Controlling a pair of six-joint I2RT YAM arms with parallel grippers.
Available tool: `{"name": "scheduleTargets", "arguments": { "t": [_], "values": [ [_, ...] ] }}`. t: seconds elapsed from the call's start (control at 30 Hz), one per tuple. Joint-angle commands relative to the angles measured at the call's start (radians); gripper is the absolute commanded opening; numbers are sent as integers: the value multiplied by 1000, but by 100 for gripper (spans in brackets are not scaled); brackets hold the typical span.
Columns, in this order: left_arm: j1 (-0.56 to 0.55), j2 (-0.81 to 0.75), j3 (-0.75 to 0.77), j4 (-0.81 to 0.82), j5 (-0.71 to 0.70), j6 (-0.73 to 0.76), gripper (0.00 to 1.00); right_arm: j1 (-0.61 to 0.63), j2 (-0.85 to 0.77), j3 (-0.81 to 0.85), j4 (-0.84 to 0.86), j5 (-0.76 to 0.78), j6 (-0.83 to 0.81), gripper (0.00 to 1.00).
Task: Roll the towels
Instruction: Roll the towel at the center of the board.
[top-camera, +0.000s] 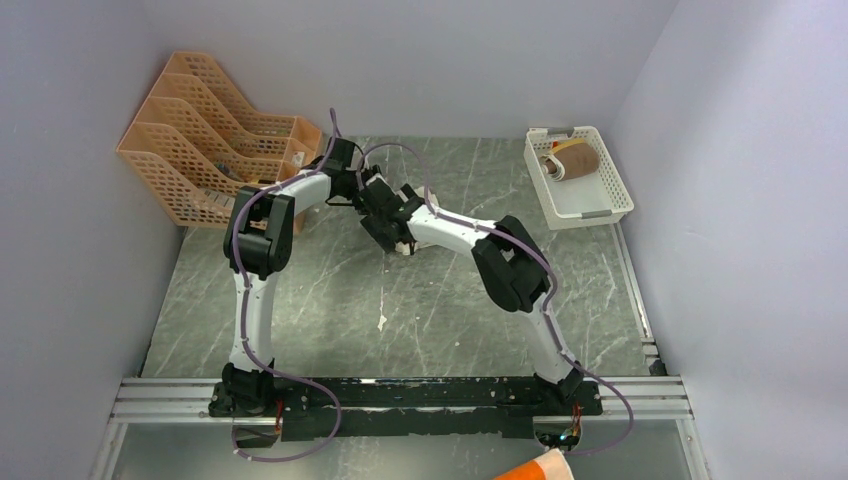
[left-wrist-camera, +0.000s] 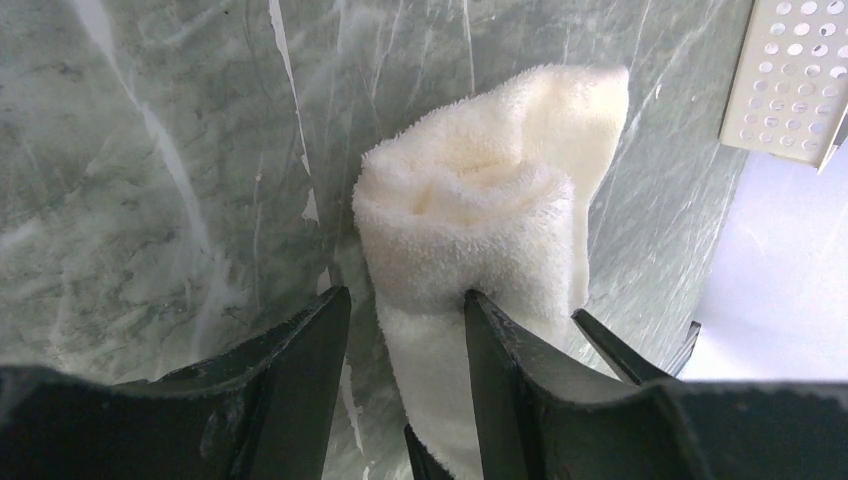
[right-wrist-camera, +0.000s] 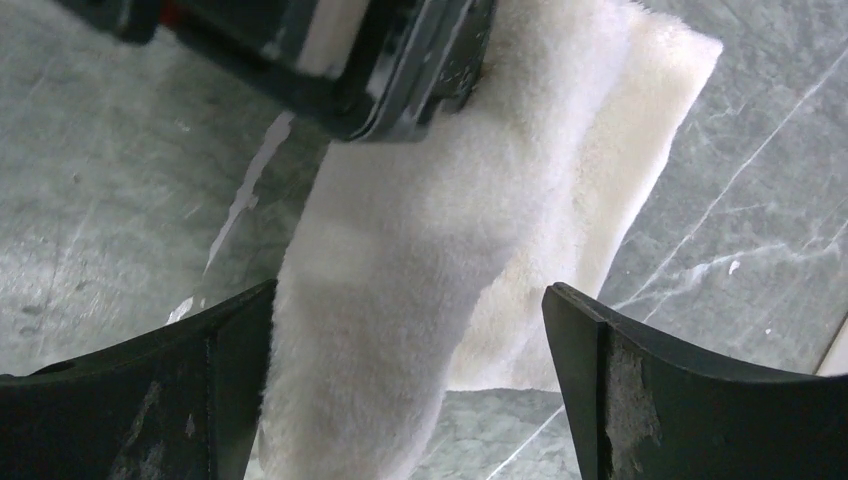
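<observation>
The cream-white towel (left-wrist-camera: 480, 210) lies on the marble table, partly rolled, with a flat tail (right-wrist-camera: 640, 130) beside the roll. My left gripper (left-wrist-camera: 405, 295) has its jaws partly closed round the roll's end. Its right finger (left-wrist-camera: 505, 370) presses into the pile, and its left fingertip sits at the towel's edge. My right gripper (right-wrist-camera: 410, 380) stands wide open astride the roll (right-wrist-camera: 400, 300), its left finger (right-wrist-camera: 225, 390) touching it. In the top view both grippers (top-camera: 385, 215) meet at mid-back and hide this towel. The brown-tan towel (top-camera: 578, 160) lies in the white basket.
The white perforated basket (top-camera: 600, 205) stands at the back right, its corner (left-wrist-camera: 795, 70) close to the left wrist view's edge. An orange file rack (top-camera: 200, 140) stands at the back left. Grey walls close in both sides.
</observation>
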Motion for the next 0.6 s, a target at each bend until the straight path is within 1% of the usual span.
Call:
{"name": "scheduleTargets", "arguments": {
  "t": [0.0,0.1,0.2,0.27,0.33,0.37,0.4,0.43,0.47,0.5,0.57],
  "values": [
    [-10,19,39,-35,-13,18,57,-10,42,64,5,76,40,100],
    [-9,21,42,-43,-12,21,57,-9,54,90,12,56,45,98],
    [-8,21,44,-48,-11,22,58,-10,52,90,29,5,45,90],
    [-8,16,45,-52,-13,21,58,-12,41,73,47,-32,46,79],
    [-2,8,48,-56,-20,26,58,-22,26,48,65,-81,59,65],
    [3,2,48,-57,-21,26,59,-32,18,35,75,-116,74,55],
    [11,-5,51,-59,-22,26,59,-51,8,21,81,-146,86,44],
    [20,-11,55,-61,-22,28,59,-63,-3,4,92,-172,98,36],
    [33,-16,58,-66,-23,32,59,-78,-14,-12,102,-196,107,30],
    [45,-24,59,-70,-24,34,59,-89,-22,-27,110,-218,115,26],
    [71,-43,54,-76,-21,36,60,-112,-41,-51,128,-266,128,24]
  ]
}}
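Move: The towel, half rolled, runs forward and back between the right hand's open fingers; its middle is about 3 cm ahead and 1 cm below. Its flat tail lies some 4 cm to the right and 3 cm ahead, and the left gripper is about 5 cm ahead and 4 cm left. From the left hand, the towel's middle is roughly 5 cm right, 2 cm back and 1 cm lower. Edging about 2 cm forward and left, the right hand closes its straddling fingers and pinches the towel roll. ##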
